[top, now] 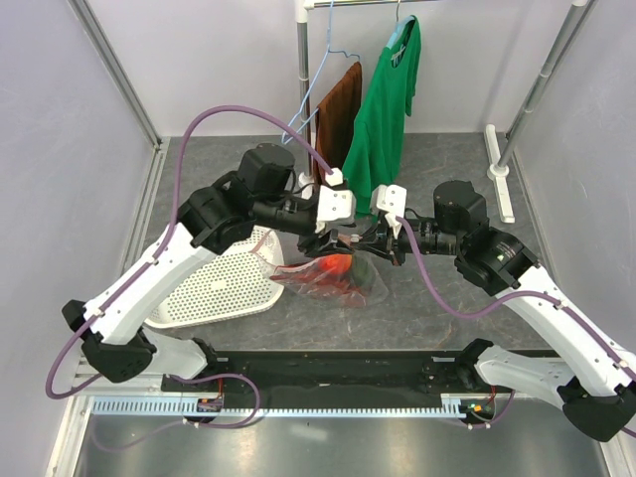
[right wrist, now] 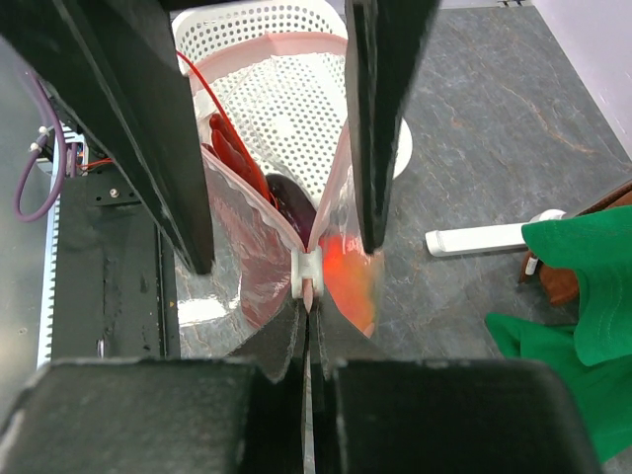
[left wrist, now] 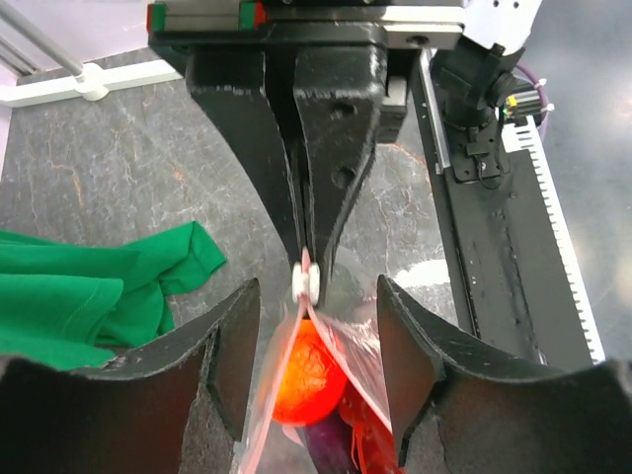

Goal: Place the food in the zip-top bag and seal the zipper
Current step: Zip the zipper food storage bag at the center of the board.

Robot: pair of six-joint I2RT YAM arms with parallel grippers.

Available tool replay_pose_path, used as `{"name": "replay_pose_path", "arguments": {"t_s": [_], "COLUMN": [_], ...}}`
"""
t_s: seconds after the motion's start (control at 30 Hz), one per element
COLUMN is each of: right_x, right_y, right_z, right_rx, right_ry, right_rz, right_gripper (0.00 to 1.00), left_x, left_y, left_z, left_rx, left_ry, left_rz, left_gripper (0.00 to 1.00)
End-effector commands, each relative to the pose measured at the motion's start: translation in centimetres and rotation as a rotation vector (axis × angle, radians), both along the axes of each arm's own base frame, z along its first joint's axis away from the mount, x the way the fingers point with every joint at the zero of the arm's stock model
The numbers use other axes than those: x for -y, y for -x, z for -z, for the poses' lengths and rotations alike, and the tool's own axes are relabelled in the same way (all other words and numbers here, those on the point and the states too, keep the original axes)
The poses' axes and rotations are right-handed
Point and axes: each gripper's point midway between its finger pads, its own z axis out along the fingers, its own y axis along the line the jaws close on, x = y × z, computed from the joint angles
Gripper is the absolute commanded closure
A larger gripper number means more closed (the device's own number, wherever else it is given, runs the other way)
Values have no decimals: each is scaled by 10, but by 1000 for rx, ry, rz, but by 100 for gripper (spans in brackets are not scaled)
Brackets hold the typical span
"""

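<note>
The zip-top bag (top: 333,278) hangs between both grippers over the grey table. Inside it are the orange-red tomato (left wrist: 310,370), the purple eggplant and the red lobster (right wrist: 231,150). The avocado piece is not visible. My right gripper (right wrist: 309,314) is shut on the pink zipper (right wrist: 259,202) just beside its white slider (right wrist: 309,273); it also shows in the top view (top: 372,241). My left gripper (left wrist: 316,288) is open, its fingers (left wrist: 229,365) straddling the bag's mouth without touching it; it also shows in the top view (top: 341,238).
A white perforated basket (top: 214,286) lies tipped on the table left of the bag. A green shirt (top: 386,109) and a brown cloth (top: 338,114) hang on a rack at the back, its white foot (top: 500,169) on the right. A black rail (top: 338,370) runs along the near edge.
</note>
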Motion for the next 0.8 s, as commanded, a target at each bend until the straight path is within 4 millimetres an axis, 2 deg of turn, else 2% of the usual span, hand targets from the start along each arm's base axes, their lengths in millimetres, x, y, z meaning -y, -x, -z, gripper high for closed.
{"name": "replay_pose_path", "arguments": {"t_s": [0.0, 0.17, 0.4, 0.47, 0.5, 0.67, 0.77], "right_x": [-2, -1, 4, 6, 7, 10, 10], "right_y": [3, 4, 4, 4, 3, 5, 4], "right_z": [-26, -27, -26, -25, -25, -25, -25], "right_rx": [83, 90, 102, 101, 102, 106, 101], "right_ry": [-72, -76, -73, -72, -72, -74, -74], "right_rz": [-24, -23, 1, 12, 23, 33, 33], "right_gripper": [100, 100, 100, 100, 100, 100, 100], "left_x": [13, 17, 2, -5, -9, -30, -39], "left_y": [-8, -11, -9, -7, -6, -7, -5], "left_z": [-9, 0, 18, 19, 26, 43, 43], "left_rx": [17, -3, -10, -3, -15, -36, -35], "left_ry": [32, 9, -47, -54, -77, -119, -120], "left_rz": [-44, -60, -78, -87, -91, -129, -143], "left_gripper": [44, 47, 81, 86, 88, 90, 91]}}
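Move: The white zipper slider sits barely 3 cm from the open left fingers: about 2 cm to their right, 1 cm ahead and 2 cm below. The right fingers, shut on the zipper end, lie some 2 cm farther right of the slider; from that right hand the slider is about 2 cm left, level fore and aft. From the left hand, the tomato in the bag is roughly 10 cm below, 2 cm ahead and 1 cm right; the white basket's middle is some 28 cm left, 3 cm back and 25 cm below. The left hand eases about 1 cm right, forward and down over the zipper slider beside the right fingertips, and its fingers close from half open to pinch the slider. It then draws the slider about 3 cm left along the zipper, away from the right hand, sinking some 2 cm with only a slight turn, while the right fingers keep their grip on the zipper end and give about 1 cm to the right. ##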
